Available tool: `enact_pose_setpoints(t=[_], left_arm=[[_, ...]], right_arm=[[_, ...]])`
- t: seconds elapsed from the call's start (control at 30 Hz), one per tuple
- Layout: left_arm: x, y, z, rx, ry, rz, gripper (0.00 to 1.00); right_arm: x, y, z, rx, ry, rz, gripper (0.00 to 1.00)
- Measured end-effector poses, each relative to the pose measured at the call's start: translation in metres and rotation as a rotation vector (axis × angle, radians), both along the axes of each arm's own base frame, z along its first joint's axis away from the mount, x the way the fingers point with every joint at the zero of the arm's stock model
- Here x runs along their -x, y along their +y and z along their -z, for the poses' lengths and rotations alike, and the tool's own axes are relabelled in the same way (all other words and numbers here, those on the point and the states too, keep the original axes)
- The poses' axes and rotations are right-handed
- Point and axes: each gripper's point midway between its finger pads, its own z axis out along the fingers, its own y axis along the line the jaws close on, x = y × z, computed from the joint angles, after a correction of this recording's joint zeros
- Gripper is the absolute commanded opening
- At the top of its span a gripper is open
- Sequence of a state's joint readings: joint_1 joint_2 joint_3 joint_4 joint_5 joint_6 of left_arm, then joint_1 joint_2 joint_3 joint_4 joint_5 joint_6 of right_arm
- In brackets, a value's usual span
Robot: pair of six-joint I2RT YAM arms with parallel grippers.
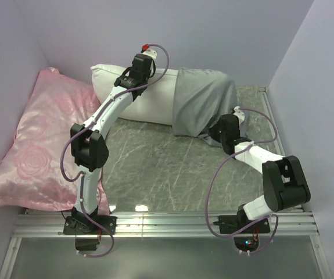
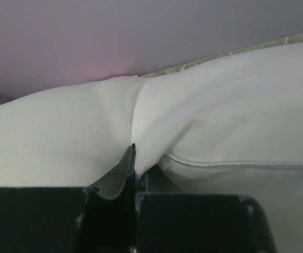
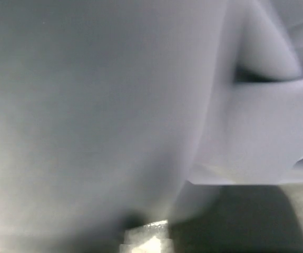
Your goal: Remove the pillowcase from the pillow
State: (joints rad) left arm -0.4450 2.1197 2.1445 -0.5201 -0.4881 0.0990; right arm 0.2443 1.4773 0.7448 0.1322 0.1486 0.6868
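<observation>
The white pillow (image 1: 152, 99) lies across the back of the table, and the grey pillowcase (image 1: 203, 104) covers its right end. My left gripper (image 1: 122, 81) sits on the pillow's bare left part. In the left wrist view this gripper (image 2: 133, 168) is shut, with a fold of the white pillow (image 2: 220, 116) pinched between its fingers. My right gripper (image 1: 212, 135) is at the lower edge of the pillowcase. Grey pillowcase cloth (image 3: 88, 105) fills the right wrist view and hides the fingers, so their state does not show.
A shiny pink rose-patterned pillow (image 1: 45, 139) lies along the left wall. The table top (image 1: 155, 168) is grey marble. Walls close in the back and both sides. An aluminium rail (image 1: 167, 224) runs along the near edge by the arm bases.
</observation>
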Motion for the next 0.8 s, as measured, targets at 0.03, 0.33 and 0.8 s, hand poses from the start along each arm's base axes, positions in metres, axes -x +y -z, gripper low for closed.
enact_pose_setpoints(t=[0.03, 0.33, 0.8], left_arm=[[-0.001, -0.001, 0.001, -0.001, -0.003, 0.002, 0.0], [-0.004, -0.001, 0.0, -0.009, -0.025, 0.004, 0.0], [-0.005, -0.01, -0.011, 0.026, -0.059, 0.037, 0.0]], right_arm=[[-0.005, 0.0, -0.005, -0.003, -0.026, 0.008, 0.02], [0.011, -0.031, -0.076, -0.039, -0.163, 0.128, 0.0], [0.099, -0.097, -0.323, -0.053, -0.567, 0.267, 0.0]])
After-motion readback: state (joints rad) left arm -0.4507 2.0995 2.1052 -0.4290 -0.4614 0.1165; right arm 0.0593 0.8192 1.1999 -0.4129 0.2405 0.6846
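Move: The right hand's half-closed fingers are at the near edge of the grey pillowcase. Its middle lies about 12 cm ahead of them, some 3 cm to the left and roughly level in height. The bare white part of the pillow has its middle about 32 cm to the right hand's left and 14 cm farther out. From the left hand, which already pinches the pillow, the pillowcase is some 25 cm to the right, 5 cm back and 18 cm lower. The right fingers shut on a fold of the pillowcase near its loose end and haul the cloth up, about 30 cm, also drawing it back and to the right by some 10 cm each. The fingers tip upward about 30 degrees and swing a little clockwise. The left hand keeps its pinch on the white pillow, holding it nearly in place against the pull. ##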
